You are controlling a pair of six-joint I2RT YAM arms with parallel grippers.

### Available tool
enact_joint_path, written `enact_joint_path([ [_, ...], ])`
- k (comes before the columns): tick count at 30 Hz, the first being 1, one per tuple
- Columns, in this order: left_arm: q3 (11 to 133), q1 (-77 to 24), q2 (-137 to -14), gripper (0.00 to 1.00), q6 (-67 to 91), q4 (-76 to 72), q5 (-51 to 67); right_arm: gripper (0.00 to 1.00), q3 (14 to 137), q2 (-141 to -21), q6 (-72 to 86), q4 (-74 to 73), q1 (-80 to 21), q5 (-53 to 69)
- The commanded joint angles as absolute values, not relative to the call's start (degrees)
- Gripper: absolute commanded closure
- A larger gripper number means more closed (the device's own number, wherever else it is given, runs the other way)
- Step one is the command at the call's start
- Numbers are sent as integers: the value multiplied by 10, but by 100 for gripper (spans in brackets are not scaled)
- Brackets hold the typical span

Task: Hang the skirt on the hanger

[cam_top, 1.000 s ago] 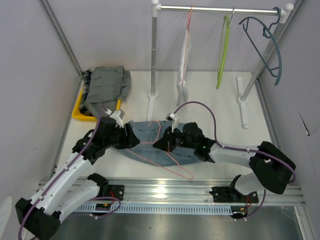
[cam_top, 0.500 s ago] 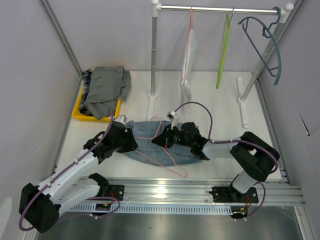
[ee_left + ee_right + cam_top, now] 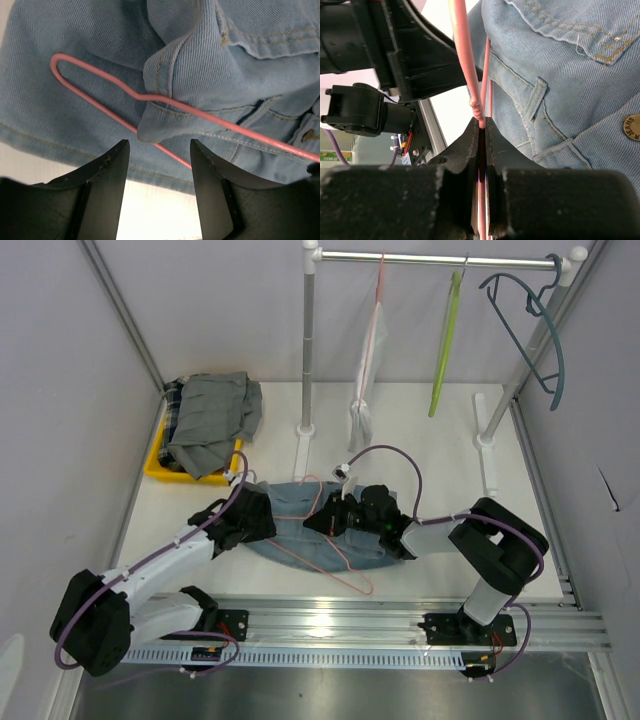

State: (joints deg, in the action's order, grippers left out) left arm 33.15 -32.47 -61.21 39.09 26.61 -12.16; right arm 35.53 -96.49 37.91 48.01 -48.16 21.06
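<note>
A light blue denim skirt (image 3: 300, 530) lies flat on the white table between the two arms. A thin pink wire hanger (image 3: 335, 555) lies across it; one end loop (image 3: 62, 67) rests on the denim and a fold of waistband (image 3: 170, 75) drapes over the wire. My right gripper (image 3: 481, 125) is shut on the pink hanger wire (image 3: 462, 50) near its twisted neck, at the skirt's middle. My left gripper (image 3: 157, 150) stands open just off the skirt's left hem (image 3: 60, 147), nothing between its fingers (image 3: 110, 170).
A yellow tray (image 3: 160, 465) with folded grey clothes (image 3: 210, 420) sits at the back left. A clothes rail (image 3: 440, 257) at the back carries a pink hanger with a clear bag (image 3: 368, 360), a green hanger (image 3: 445, 340) and a teal hanger (image 3: 535, 325). Rail feet (image 3: 305, 430) stand behind the skirt.
The left gripper has slid lower along the skirt's left edge. The right gripper holds the hanger in nearly the same place. The bag on the rail sways.
</note>
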Motion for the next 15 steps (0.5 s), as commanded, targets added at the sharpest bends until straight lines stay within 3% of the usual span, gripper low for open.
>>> enact_joint_path([
  [1,317,-330,-625,43,403,208,-149,100,355,-967,367,511,-477,214],
  [11,286,-331,-675,50,395,98,-135,100,344,-967,352,509,-464,214],
  [15,308,-332,-686,78,376,85,-104,100,339,-973,344,505,-454,213],
])
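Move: A denim fold at the skirt's waistband lies just ahead of my open left hand, about 2 cm forward, 1 cm right and some 4 cm below, lapping over the hanger's lower bar. The hanger's left end sits roughly 4 cm ahead, 5 cm left and 4 cm down; its neck, held by my right hand, is about 9 cm right, 2 cm ahead and 2 cm higher. From my right hand the fold lies about 8 cm left, level forward and 6 cm below. I sink my left hand about 3 cm onto the skirt's fold, easing some 1.5 cm forward and a touch right with the wrist angle kept, and bring the half-open fingers together late in the descent, so the tips start to pinch the fold beside the hanger's lower bar. My right hand keeps its grip on the hanger's neck and drifts about 1.5 cm right and forward, sinking slightly. ##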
